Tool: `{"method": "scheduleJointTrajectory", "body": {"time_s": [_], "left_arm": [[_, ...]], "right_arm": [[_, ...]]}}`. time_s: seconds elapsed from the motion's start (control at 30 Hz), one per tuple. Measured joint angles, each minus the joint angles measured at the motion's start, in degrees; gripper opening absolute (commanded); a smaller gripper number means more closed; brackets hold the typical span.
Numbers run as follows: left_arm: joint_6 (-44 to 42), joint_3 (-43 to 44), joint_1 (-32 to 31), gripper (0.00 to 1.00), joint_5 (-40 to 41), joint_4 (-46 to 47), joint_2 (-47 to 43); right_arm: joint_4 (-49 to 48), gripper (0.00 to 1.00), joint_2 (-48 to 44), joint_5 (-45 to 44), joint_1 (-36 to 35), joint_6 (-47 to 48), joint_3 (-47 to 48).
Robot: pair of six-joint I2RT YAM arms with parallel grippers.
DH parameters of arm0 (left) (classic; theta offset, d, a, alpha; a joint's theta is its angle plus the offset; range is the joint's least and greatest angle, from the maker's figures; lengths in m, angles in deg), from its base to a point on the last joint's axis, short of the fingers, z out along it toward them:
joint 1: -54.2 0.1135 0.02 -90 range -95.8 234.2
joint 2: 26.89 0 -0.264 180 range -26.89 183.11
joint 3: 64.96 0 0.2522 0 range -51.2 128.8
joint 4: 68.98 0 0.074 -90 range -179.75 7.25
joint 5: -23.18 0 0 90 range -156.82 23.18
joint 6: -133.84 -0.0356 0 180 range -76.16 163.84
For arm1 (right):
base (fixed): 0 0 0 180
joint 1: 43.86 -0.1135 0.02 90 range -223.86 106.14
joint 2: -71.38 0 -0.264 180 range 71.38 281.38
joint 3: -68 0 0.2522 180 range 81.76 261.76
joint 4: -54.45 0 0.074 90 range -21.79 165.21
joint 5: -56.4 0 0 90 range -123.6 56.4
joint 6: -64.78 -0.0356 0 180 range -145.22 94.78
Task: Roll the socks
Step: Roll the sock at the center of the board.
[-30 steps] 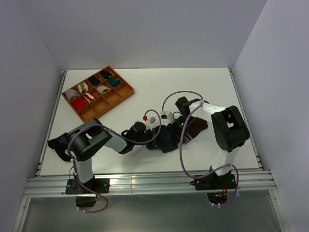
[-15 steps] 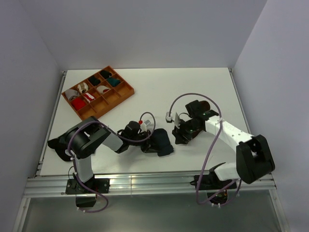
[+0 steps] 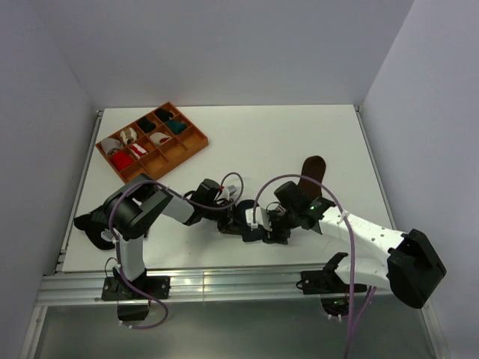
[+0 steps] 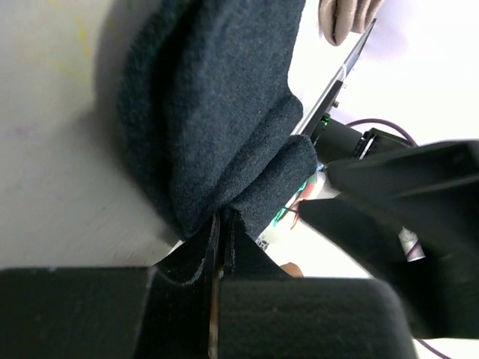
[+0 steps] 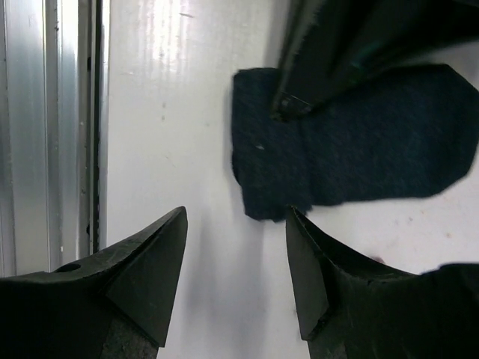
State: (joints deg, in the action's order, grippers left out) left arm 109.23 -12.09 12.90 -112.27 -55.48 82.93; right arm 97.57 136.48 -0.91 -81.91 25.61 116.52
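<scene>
The navy sock [image 4: 217, 112] lies bunched on the white table, and my left gripper [image 4: 221, 224] is shut on its near fold. From above, the left gripper [image 3: 230, 215] and the navy sock [image 3: 242, 222] sit at the table's front middle. My right gripper [image 5: 236, 213] stands open just in front of the navy sock [image 5: 359, 149], its fingertips [image 5: 298, 224] level with the sock's corner and holding nothing. In the top view the right gripper [image 3: 263, 227] is right beside the left one. The brown sock [image 3: 313, 170] lies alone further back on the right.
An orange divided tray [image 3: 196, 140] with small coloured bundles stands at the back left. The table's metal front rail [image 5: 45, 149] runs close to my right gripper. The left gripper's fingers [image 5: 337, 45] reach in over the navy sock in the right wrist view.
My right arm has swung away from the brown sock, down towards the front beside the navy sock, and its jaws have opened wider. The brown sock now lies free. The left gripper keeps its grip.
</scene>
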Motion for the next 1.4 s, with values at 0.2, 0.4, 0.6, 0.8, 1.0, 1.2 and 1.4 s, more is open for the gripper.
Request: {"method": "scheduleJointTrajectory", "body": {"time_s": [0.2, 0.4, 0.6, 0.8, 1.0, 1.2, 1.4], "left_arm": [[-1.25, 2.80, 0.28, 0.00, -1.27, -5.49, 0.66], [-1.25, 3.13, 0.31, 0.00, -1.33, -6.32, 0.70], [-1.22, 3.13, 0.35, 0.00, -1.46, -6.16, 0.79], [-0.68, 2.78, 0.52, 0.08, -2.12, -4.76, 1.16], [4.04, -1.51, 0.63, 0.20, -1.03, 3.93, 0.83], [10.43, -8.24, 0.59, 0.34, 2.80, 15.23, -0.92], [14.84, -11.85, -0.02, 0.33, 7.34, 22.53, -1.36]], "right_arm": [[-5.51, 0.61, -0.04, -6.01, -7.30, -0.90, -3.82], [-9.81, 0.59, 0.44, -11.19, -10.82, -2.27, -5.03], [-13.29, 0.59, 2.21, -14.53, -12.26, -3.34, -5.55], [-15.32, 0.40, 4.79, -17.11, -13.03, -3.85, -5.55], [-16.26, 0.26, 6.62, -17.53, -13.07, -5.40, -4.85], [-11.56, 0.23, 10.29, -11.50, -8.96, -6.03, -0.44], [-0.44, 0.22, 20.31, -2.69, -2.80, -5.05, 9.88]]}}
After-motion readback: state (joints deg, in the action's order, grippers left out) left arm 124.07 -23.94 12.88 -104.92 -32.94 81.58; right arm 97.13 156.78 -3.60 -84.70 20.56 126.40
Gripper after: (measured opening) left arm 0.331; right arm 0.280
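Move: The navy sock's folded near end lies about 5 cm left of the right hand, 1 cm ahead and 4 cm below. The same fold is already pinched at its left side by the left hand, its middle some 4 cm to that hand's right and level with it. The navy sock's flat stretch runs out from there, its middle around 9 cm ahead and 7 cm left of the right hand. The brown sock lies roughly 14 cm ahead and 11 cm right of the right hand. The navy sock's fold is taken by the right hand at its right edge: the open fingers sink about 4 cm, first drawing back slightly, then easing forward and left, and close on the cloth. Keeping the pinch, the right wrist then rolls some 20 degrees, its upper side going forward over the sock. The left hand stays in place holding the fold, then opens partly, loosening its pinch as it turns slightly counter-clockwise. ##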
